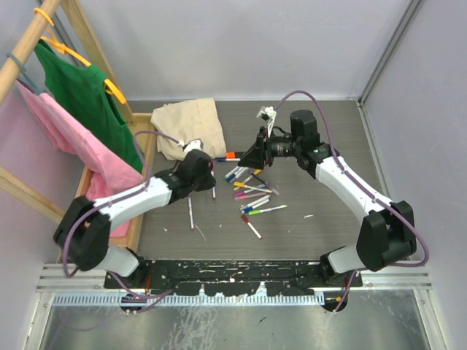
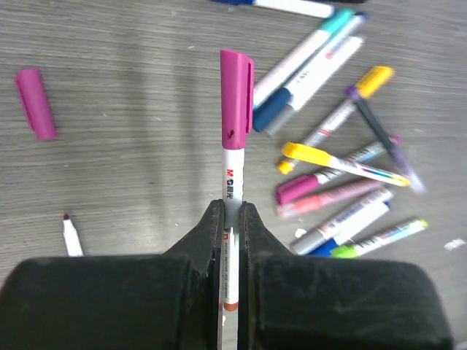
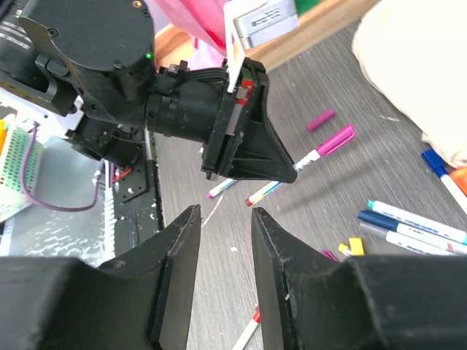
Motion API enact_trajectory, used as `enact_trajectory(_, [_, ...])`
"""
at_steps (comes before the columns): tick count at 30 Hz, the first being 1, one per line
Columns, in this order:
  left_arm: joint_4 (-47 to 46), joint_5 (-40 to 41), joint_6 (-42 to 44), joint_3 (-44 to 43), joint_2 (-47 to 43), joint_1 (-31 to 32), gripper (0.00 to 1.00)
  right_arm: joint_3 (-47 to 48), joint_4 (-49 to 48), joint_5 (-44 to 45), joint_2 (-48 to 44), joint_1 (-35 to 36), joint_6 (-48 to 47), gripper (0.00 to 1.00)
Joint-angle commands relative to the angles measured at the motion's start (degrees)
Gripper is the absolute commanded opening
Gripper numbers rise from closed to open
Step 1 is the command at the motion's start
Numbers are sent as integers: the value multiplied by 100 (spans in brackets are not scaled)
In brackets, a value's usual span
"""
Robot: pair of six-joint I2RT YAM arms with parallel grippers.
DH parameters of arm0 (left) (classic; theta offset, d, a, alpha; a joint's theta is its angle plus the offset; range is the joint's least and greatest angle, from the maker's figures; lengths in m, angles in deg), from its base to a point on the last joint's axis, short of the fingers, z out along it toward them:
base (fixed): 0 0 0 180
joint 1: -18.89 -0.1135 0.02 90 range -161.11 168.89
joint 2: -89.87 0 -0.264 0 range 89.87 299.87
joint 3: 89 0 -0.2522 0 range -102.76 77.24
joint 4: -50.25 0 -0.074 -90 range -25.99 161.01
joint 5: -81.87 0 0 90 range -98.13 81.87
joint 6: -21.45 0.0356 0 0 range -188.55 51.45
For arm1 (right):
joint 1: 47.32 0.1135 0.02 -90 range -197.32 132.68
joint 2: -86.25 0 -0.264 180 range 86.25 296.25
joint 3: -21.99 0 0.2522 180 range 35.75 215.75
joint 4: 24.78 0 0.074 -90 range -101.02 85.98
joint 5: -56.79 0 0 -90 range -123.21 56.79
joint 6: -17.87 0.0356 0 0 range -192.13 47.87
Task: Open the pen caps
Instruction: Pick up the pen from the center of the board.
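Note:
My left gripper (image 2: pixel 232 213) is shut on the white barrel of a pen (image 2: pixel 232 182), held off the table. Its magenta cap (image 2: pixel 236 98) sticks out beyond the fingertips and is still on. In the top view the left gripper (image 1: pixel 207 166) hangs left of the pen pile (image 1: pixel 252 191). My right gripper (image 3: pixel 222 219) stands open with nothing between its fingers, facing the left gripper (image 3: pixel 248 149) and the capped pen (image 3: pixel 332 142). From above, the right gripper (image 1: pixel 252 154) is just right of the left one. A loose magenta cap (image 2: pixel 36 102) lies on the table.
A beige cloth (image 1: pixel 188 127) lies behind the grippers. A wooden rack (image 1: pixel 44 29) with green (image 1: pixel 84 95) and pink (image 1: pixel 80 142) garments stands at the left. A thick marker with an orange cap (image 1: pixel 230 155) lies near the cloth. Uncapped pens (image 1: pixel 191 213) (image 1: pixel 252 230) lie nearer the arms.

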Motion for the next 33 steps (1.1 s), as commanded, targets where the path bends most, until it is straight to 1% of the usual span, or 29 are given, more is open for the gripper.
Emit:
enact_trajectory(1, [-1897,-617,111,914,-1181,25,0,-214,-1116,-535,-473,-23,708,40])
enact_trajectory(2, [-2363,-686,111,1145,-1459,27,0,-287,-1318,-600,-529,-25,874,40])
enact_trajectory(5, [-3284,-897,90,1745,-2120,27,0,-517,-2009,-744,-648,-28,1493,40])
enact_trajectory(10, [-4363,-1242,145,2323,-2810,47,0,-969,-3504,-892,-647,-29,2800,40])
enact_trajectory(13, [-5009,-1427,216,2601,-3061,53,0,-1356,-4543,-900,-590,-23,3573,46])
enact_trajectory(17, [-5856,-1600,286,2869,-3217,46,0,-1873,-6184,-807,-493,7,4408,62])
enact_trajectory(20, [-6168,-1776,267,2864,-3200,51,0,-2213,-7145,-665,-473,75,4712,71])
enact_trajectory(23, [-6497,-1961,190,2853,-3112,44,0,-2354,-7391,-582,-458,147,4658,74])
enact_trajectory(27, [-6978,-2198,144,2847,-2941,47,0,-2363,-7231,-516,-365,323,4484,74])
enact_trajectory(33, [-7535,-2566,-64,2762,-2643,55,0,-2287,-6503,-265,-344,641,3939,71])
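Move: My left hand still pinches the purple-capped pen, already clear of the board. My right hand's fingers are about 11 cm to its right, 2 cm back and 15 cm higher, which puts the pen 11 cm left of my right hand, 2 cm ahead and 15 cm below. Some 8 cm below my left hand are the loose purple cap (9 cm left, 3 ahead), the uncapped pen (8 left, 8 back) and the teal markers (7 right, 5 ahead). I lift the pen about 20 cm in my left hand while drawing it back some 6 cm and slightly right, swinging the wrist up until the fingers point forward-right, just above level, the grip kept. My right hand rises a little, backs off about 7 cm, rolls its left side up some 25 degrees, spreads its fingers wider and edges left towards the pen. ##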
